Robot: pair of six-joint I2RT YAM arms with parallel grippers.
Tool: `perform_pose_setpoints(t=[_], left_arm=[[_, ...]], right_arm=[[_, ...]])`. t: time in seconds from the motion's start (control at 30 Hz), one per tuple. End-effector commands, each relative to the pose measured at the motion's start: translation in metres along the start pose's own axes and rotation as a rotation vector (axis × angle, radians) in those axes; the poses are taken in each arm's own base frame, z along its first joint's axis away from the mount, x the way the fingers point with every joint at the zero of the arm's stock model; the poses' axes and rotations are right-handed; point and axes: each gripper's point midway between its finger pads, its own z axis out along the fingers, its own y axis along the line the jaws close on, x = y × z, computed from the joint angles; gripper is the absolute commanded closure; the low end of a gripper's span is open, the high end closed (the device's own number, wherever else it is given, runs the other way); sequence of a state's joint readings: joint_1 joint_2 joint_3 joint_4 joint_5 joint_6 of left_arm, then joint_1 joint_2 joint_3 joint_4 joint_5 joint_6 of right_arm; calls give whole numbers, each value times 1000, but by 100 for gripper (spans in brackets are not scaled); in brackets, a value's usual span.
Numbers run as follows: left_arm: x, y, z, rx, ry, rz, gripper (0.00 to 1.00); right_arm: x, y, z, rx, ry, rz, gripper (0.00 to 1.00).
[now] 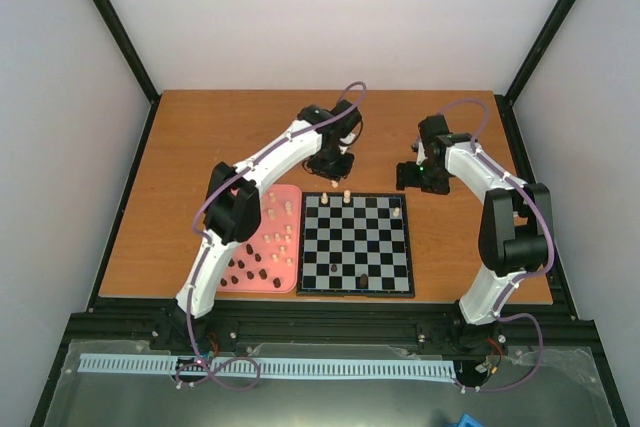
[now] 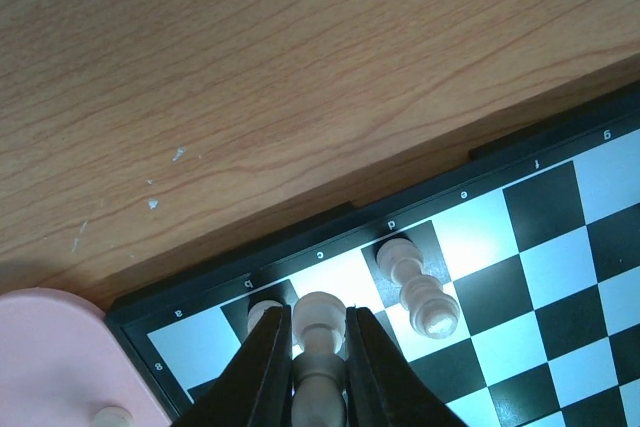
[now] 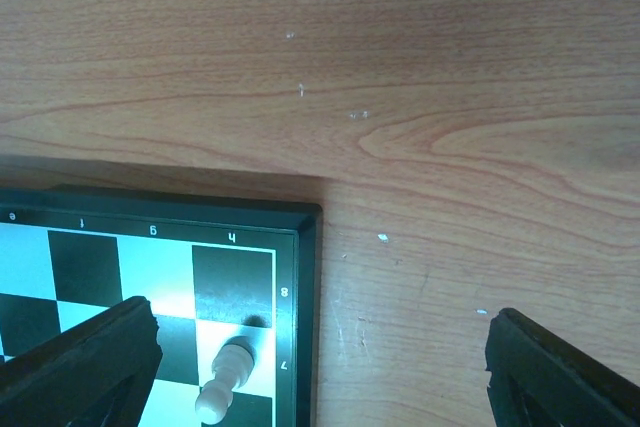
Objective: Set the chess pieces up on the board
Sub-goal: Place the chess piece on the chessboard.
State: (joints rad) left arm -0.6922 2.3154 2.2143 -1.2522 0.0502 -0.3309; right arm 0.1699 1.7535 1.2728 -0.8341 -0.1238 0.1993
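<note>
The board (image 1: 356, 247) lies in the middle of the table with its black and white squares. My left gripper (image 2: 318, 332) hovers over the board's far left corner (image 2: 330, 247), shut on a cream chess piece (image 2: 318, 319) above the back row. Another cream piece (image 2: 421, 289) stands just right of it, and a third (image 2: 262, 307) peeks out behind the left finger. My right gripper (image 3: 320, 357) is open beside the board's far right corner (image 3: 305, 222), holding nothing; a cream piece (image 3: 225, 387) stands near that corner. Two dark pieces (image 1: 334, 268) stand near the front row.
A pink tray (image 1: 262, 247) left of the board holds several cream and dark pieces. Its rounded corner (image 2: 50, 347) shows in the left wrist view. Bare wooden table (image 1: 250, 127) stretches behind the board. Black frame posts stand at the table's edges.
</note>
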Motion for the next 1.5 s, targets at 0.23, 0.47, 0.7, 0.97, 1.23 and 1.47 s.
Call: perform_pose_setpoints(t=[0.23, 0.47, 0.7, 0.97, 1.23, 1.47], left_arm=[[10, -14, 19, 29, 52, 42, 97], [19, -17, 30, 31, 82, 50, 97], [30, -14, 38, 21, 117, 55, 97], [36, -14, 42, 21, 128, 58, 96], [27, -18, 39, 21, 104, 59, 95], [24, -17, 43, 10, 100, 62, 95]], right_arm=[[3, -3, -6, 1, -19, 11, 11], [6, -4, -4, 4, -15, 12, 11], [8, -4, -3, -1, -12, 13, 12], [11, -5, -2, -2, -12, 15, 11], [9, -5, -5, 2, -20, 13, 11], [9, -5, -6, 4, -21, 10, 11]])
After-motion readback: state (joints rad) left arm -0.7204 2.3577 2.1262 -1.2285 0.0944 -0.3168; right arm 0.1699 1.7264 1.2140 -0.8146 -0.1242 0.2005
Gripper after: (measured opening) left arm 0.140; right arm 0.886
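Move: The left hand already grips a light chess piece. The empty c8 square it is meant for lies about 3 cm back towards the base, neither left nor right, and roughly 7 cm below. Light pieces stand either side of that square: the b8 piece some 3 cm to its left and the d8 piece about 4 cm to its right, both level with it. From the right hand, c8 is around 22 cm to the left, neither ahead nor back, some 5 cm below. Still pinching the light chess piece between nearly shut fingers, the left hand lowers it about 5 cm while drawing back some 3 cm, down into the gap between the b8 and d8 pieces over c8. The fingertips tilt a little towards the base. After that the hand eases up and forward by roughly half a centimetre without opening. ##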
